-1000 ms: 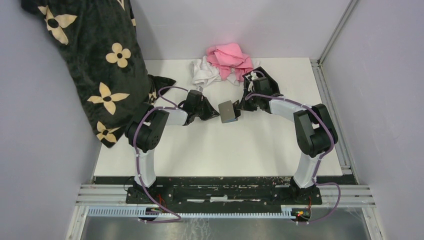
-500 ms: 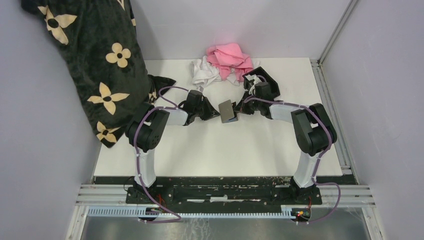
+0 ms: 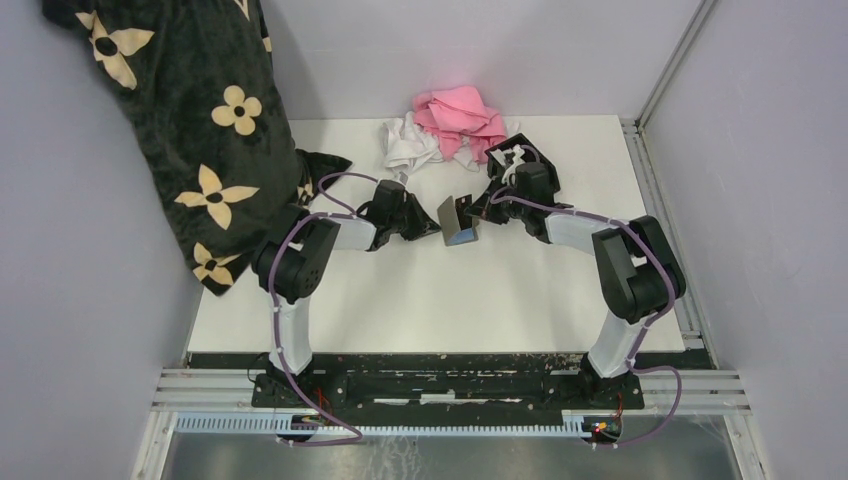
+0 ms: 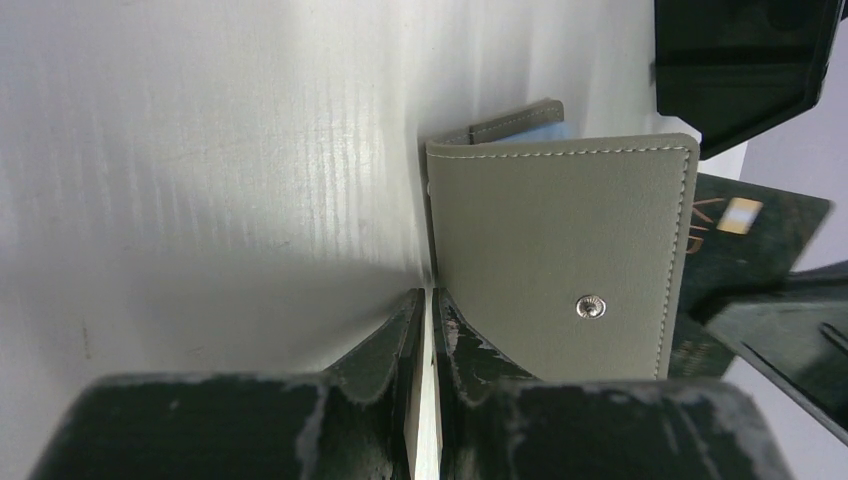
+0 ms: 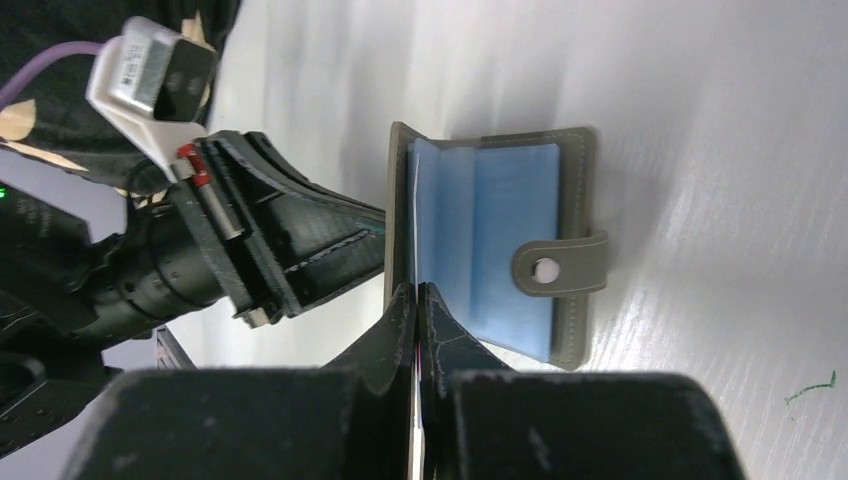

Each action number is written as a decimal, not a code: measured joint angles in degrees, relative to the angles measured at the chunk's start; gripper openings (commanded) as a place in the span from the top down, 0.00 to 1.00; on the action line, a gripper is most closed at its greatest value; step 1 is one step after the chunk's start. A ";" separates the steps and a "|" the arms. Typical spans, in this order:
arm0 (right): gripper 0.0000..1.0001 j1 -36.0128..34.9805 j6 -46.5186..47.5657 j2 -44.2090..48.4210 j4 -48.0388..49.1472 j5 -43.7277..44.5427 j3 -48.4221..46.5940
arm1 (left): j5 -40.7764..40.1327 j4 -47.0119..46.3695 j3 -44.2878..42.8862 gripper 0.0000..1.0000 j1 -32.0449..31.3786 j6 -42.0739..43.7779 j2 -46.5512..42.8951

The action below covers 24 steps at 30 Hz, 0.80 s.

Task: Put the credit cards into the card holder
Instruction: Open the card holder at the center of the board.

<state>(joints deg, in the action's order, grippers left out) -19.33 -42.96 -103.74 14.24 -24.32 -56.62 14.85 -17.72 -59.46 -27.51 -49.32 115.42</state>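
A grey folding wallet lies open mid-table, its blue inside facing up. One cover stands upright, and my left gripper is shut on that cover's edge. My right gripper is shut on a thin credit card, seen edge-on beside the upright cover. The left wrist view shows this card as dark with a gold chip. In the top view the two grippers meet at the wallet. An open black box sits behind the right wrist, partly covered by it.
A pink cloth and a white cloth are heaped at the table's back edge. A black fabric with cream flowers hangs over the table's left side. A metal rail runs along the right edge.
The wallet's cover has swung further open, baring more of the blue inside. The right gripper has shifted slightly back and left at the wallet. The left gripper has barely moved.
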 measured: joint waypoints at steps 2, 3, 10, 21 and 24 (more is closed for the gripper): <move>0.99 0.00 0.59 1.27 -0.22 0.02 0.02 | 0.35 -0.04 -0.39 0.84 -0.20 0.02 0.35; 0.99 0.00 0.83 1.73 -0.22 0.02 0.00 | 0.50 0.00 -0.74 0.84 -0.42 0.04 0.57; 0.99 -0.20 1.51 2.36 -1.09 -0.07 0.00 | 2.32 0.22 -3.96 0.84 -3.26 0.87 2.89; 0.99 -1.33 3.72 2.36 -2.80 1.25 0.02 | 7.28 -1.40 -6.84 0.83 -5.20 1.07 6.12; 0.99 -1.46 4.83 2.40 -3.50 2.58 0.00 | 7.74 -1.31 -7.26 0.83 -5.70 1.49 6.47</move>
<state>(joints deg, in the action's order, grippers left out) -20.80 -38.13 -101.34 10.74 -21.74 -56.62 22.59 -19.03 -66.72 -33.21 -47.83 121.89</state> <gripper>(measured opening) 0.017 0.160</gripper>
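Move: The card holder, its cover standing up on its left side, has its middle about 5 cm to the right of the left hand and 2 cm ahead, nearly level with it. From the right hand it lies roughly 7 cm below, 4 cm to the left and 2 cm back. The VIP card in the right fingers has its middle some 3 cm to the left of that hand, while the black box is about 11 cm to its right and 12 cm farther out. Bring the left gripper, fingers nearly shut and low by the table, about 7 cm to the right and slightly back against the foot of the card holder's cover, pushing the holder under the right hand and turning some 15 degrees clockwise. Keep the VIP card gripped inside the raised cover with the right hand, which rises under 2 cm, then sinks back almost as far. ##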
